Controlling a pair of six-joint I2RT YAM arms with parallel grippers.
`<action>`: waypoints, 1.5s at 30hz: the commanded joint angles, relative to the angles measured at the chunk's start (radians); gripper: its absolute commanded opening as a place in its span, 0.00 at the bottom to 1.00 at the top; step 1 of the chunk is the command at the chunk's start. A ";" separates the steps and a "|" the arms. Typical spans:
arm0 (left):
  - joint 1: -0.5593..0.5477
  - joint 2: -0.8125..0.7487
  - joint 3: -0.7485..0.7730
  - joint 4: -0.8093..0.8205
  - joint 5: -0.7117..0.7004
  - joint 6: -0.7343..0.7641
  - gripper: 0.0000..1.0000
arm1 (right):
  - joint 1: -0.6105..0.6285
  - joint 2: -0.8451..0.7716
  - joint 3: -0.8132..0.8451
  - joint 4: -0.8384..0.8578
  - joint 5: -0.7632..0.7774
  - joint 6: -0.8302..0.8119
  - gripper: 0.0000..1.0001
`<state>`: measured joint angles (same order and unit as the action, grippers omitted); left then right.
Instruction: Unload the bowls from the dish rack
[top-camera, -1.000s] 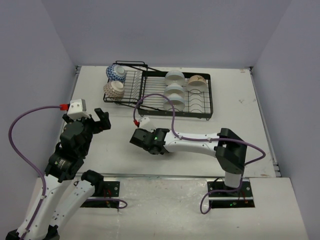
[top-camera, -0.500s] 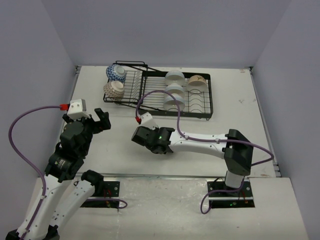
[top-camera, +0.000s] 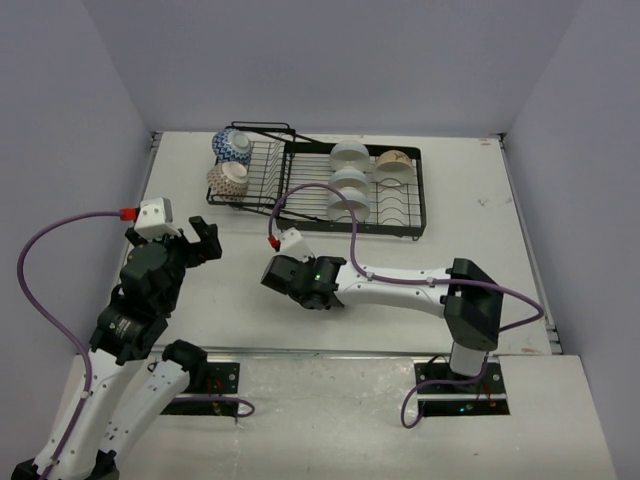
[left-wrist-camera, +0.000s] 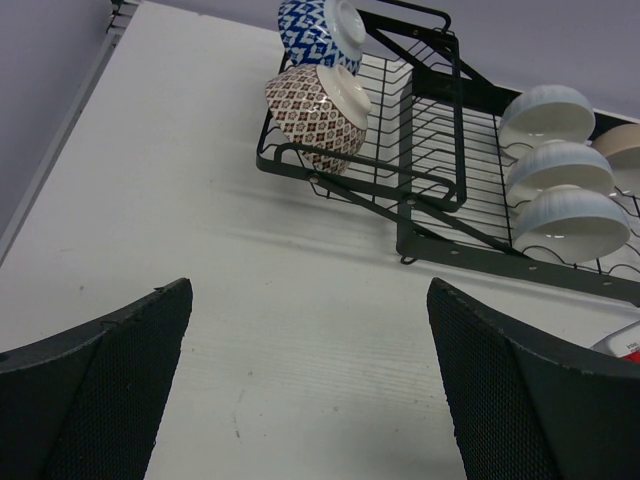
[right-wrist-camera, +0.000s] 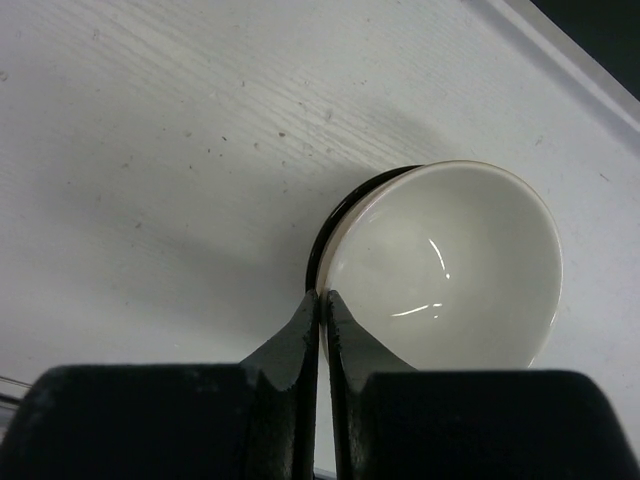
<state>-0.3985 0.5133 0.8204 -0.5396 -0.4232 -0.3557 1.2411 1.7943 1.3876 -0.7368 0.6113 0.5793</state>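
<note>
A cream bowl with a dark outer band sits low over the white table, left of the middle. My right gripper is shut on its near rim, one finger inside and one outside. From above, the right gripper hides that bowl. The black wire dish rack stands at the back. It holds a blue-and-white bowl, a brown patterned bowl, three white bowls and a tan bowl. My left gripper hangs open over bare table, short of the rack.
Grey walls close in the table on three sides. A purple cable loops off each arm; the right one arcs over the rack's front edge. Bare tabletop lies right of the rack and in front of it.
The right arm's elbow has shifted a little to the right, and the gripper has stayed over the same spot. The left arm has not moved.
</note>
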 joint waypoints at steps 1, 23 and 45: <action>0.006 0.001 -0.006 0.038 0.003 0.014 1.00 | 0.006 -0.001 0.027 -0.009 0.030 -0.002 0.03; 0.006 -0.001 -0.006 0.036 -0.003 0.014 1.00 | -0.243 -0.361 0.049 0.130 -0.097 -0.111 0.77; 0.004 -0.007 -0.009 0.044 0.029 0.014 1.00 | -0.965 -0.284 -0.200 0.720 -0.369 0.803 0.99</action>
<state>-0.3985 0.5110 0.8204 -0.5392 -0.4107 -0.3557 0.2707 1.4738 1.1866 -0.1719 0.3035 1.2621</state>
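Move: The right hand's shut fingertips are at the left, near rim of the stacked bowls, whose middle lies about 4 cm ahead, 4 cm right and 5 cm down. The flowered bowl in the rack is some 36 cm ahead and 21 cm right, roughly level. Of the white bowls, the back one stands 12 cm left of it and 2 cm farther out, the front one 13 cm left and 13 cm nearer. From the left hand, the flowered bowl is about 34 cm ahead, 48 cm right, 18 cm below. Leaving the rim of the stacked bowls, the right hand opens its fingers from shut to fully wide as it climbs straight up, then sweeps forward and right, roughly 25 cm each way, towards the flowered bowl. It tops out some 26 cm up and sinks about 10 cm over the rack's right part, rolling right side down and swinging clockwise, fingers tipping from steeply down to mostly forward. ##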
